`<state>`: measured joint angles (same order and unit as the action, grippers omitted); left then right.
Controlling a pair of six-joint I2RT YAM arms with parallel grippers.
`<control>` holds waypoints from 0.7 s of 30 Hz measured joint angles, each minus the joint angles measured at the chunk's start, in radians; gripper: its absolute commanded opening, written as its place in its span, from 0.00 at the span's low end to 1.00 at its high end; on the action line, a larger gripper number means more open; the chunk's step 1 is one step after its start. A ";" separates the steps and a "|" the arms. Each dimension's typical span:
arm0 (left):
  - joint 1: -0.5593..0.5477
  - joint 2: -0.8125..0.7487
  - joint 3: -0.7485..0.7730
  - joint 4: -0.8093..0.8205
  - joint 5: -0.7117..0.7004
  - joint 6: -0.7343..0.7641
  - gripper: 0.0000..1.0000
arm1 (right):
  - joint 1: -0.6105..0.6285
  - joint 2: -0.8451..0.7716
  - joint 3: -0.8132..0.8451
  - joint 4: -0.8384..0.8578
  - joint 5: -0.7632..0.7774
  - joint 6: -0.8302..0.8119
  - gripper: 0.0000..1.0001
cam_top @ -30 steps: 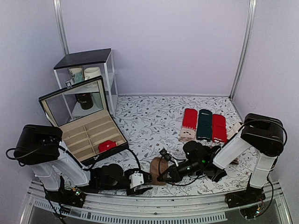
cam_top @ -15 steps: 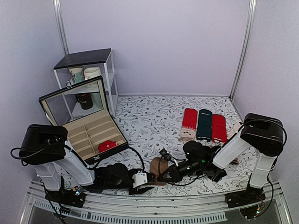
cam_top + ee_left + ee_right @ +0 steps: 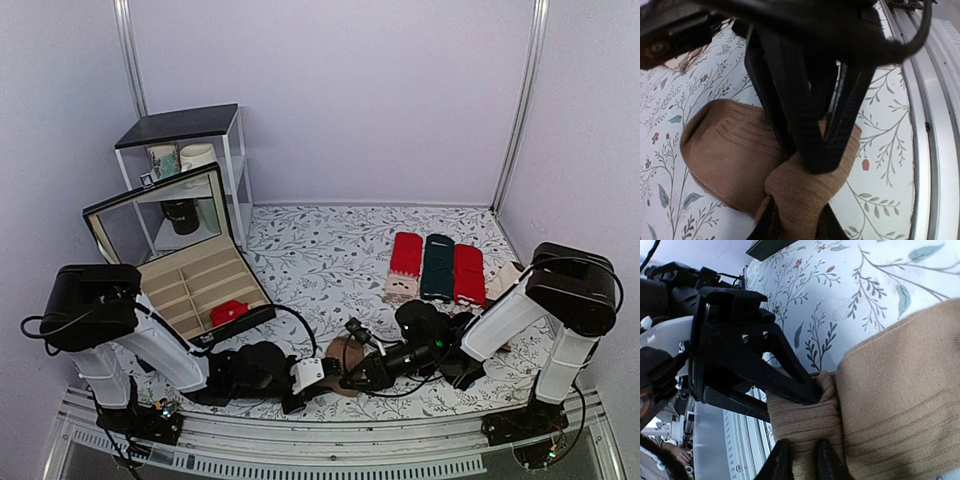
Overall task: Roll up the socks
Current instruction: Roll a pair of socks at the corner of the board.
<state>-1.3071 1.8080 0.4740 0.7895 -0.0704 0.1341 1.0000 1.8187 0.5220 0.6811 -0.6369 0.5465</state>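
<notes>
The brown socks (image 3: 346,350) lie bunched on the floral cloth near the front edge, between the two arms. In the left wrist view my left gripper (image 3: 794,220) is shut on a raised fold of the socks (image 3: 725,150). The right arm's black fingers (image 3: 805,110) press into the same fold from the far side. In the right wrist view my right gripper (image 3: 802,457) is opening at a ribbed fold of the socks (image 3: 900,390), with the left arm's fingers (image 3: 755,365) meeting it from the left. From above, the left gripper (image 3: 325,373) and right gripper (image 3: 345,379) meet tip to tip.
An open compartment box (image 3: 160,275) holding a small red bundle (image 3: 229,312) stands at the left. Behind it is a white shelf (image 3: 190,125) with cups. Flat red and dark green socks (image 3: 437,268) lie at the back right. A metal rail (image 3: 330,440) runs along the front.
My left arm has reached right to the brown socks and its jaws have shut on a fold. The right gripper has stayed at the socks, its fingers slightly wider.
</notes>
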 measured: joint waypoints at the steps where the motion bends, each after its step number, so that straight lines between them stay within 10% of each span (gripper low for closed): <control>1: 0.002 -0.004 0.006 -0.016 0.005 -0.017 0.00 | 0.000 -0.015 -0.002 -0.015 0.009 -0.008 0.34; 21: 0.035 0.022 0.202 -0.313 0.215 -0.295 0.00 | 0.219 -0.551 -0.288 -0.121 0.512 -0.358 0.50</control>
<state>-1.2724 1.8297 0.6758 0.4763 0.1448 -0.1612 1.2194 1.2678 0.2344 0.5598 -0.1249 0.1886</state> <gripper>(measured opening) 0.153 0.497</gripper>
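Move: Between the two hands lies the sock roll, its left end pinched in the left fingers and its right end in the right fingers. The roll's middle is about 3 cm to the left hand's right and 2 cm to the right hand's left, just lower. From the right hand, the sock's loose part lies some 4 cm ahead and 2 cm left, flat on the board, and the black striped socks about 8 cm ahead and 15 cm right. Opening its fingers, the right hand comes free of the roll's right end, going about 5 cm right and rising nearly as much, then drawing back towards the base as it rolls some 35 degrees top-backward. The left hand keeps its pinch, rolls its end forward about 20 degrees and carries it 3 cm right and slightly back. ##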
